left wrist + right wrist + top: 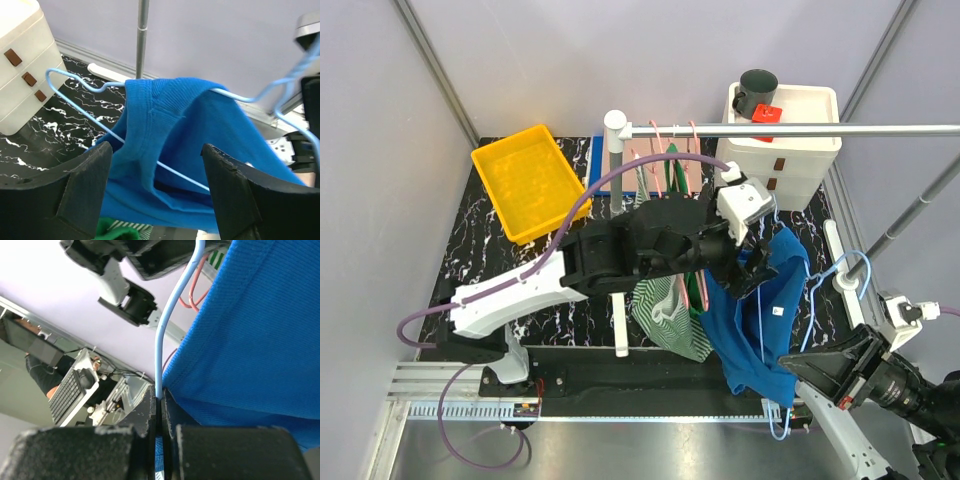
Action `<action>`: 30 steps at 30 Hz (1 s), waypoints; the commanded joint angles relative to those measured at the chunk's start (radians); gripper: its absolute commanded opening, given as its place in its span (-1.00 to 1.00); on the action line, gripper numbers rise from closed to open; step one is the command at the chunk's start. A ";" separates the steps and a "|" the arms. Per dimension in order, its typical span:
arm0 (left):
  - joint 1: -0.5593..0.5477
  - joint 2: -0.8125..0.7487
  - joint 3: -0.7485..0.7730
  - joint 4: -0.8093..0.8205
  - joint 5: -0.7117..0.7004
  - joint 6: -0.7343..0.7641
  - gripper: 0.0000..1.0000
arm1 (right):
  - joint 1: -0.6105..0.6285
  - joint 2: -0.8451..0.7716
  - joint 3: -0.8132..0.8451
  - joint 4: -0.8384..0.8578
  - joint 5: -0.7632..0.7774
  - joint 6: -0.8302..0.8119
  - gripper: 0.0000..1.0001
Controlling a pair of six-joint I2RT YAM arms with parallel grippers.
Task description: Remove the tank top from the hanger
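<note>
A blue tank top (760,320) hangs on a light blue wire hanger (840,270), away from the rail. In the left wrist view one strap of the tank top (190,130) drapes over the hanger's wire (75,80). My left gripper (157,165) is open, with the blue cloth just beyond its fingers (85,185) and nothing pinched. Seen from above, that left gripper (752,262) sits at the top's upper edge. My right gripper (160,402) is shut on the hanger's wire (162,335), with the tank top's cloth (250,340) beside it. Seen from above, the right gripper (788,380) is low on the hanger.
A metal rail (790,129) on a white post (615,200) carries pink hangers with a green striped garment (670,320). A yellow bin (525,180) lies at the back left. At the back right, a white drawer unit (785,140) holds a black cup (756,90).
</note>
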 commanded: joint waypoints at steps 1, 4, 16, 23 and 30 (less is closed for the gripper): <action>-0.011 0.061 0.081 0.007 -0.048 0.046 0.56 | 0.005 0.038 0.044 0.057 -0.065 0.021 -1.00; -0.016 0.096 0.123 0.005 -0.052 0.049 0.57 | 0.004 0.035 0.054 0.057 -0.071 0.035 -1.00; -0.017 0.128 0.160 0.002 -0.085 0.081 -0.52 | 0.004 0.043 0.083 0.053 -0.121 0.047 -1.00; -0.016 0.118 0.190 -0.001 -0.223 0.147 -1.00 | 0.004 0.017 0.054 0.027 -0.233 0.073 -1.00; -0.004 0.093 0.196 -0.005 -0.364 0.152 -1.00 | 0.005 -0.020 0.071 -0.066 -0.256 0.067 -1.00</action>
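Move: The left hand, open, has the blue tank top's far strap roughly 3 cm to its right, 1 cm ahead and 2 cm below, looped over the blue hanger. The hanger's far end is about 8 cm ahead and 2 cm right, nearly level; the tank top's body hangs some 7 cm back, straight below by about 9 cm. From the right hand, the strap is around 16 cm ahead, neither left nor right, about level. Rightward and down by about 3 cm each, the left hand brings its open fingers around the strap and shuts them, pinching the blue cloth; it then goes forward about 3 cm towards the hanger's far end, rising and easing left a little and swinging 10 degrees counter-clockwise. The right hand keeps its closed grip on the hanger's near side and draws back some 4 cm, also turning counter-clockwise. ##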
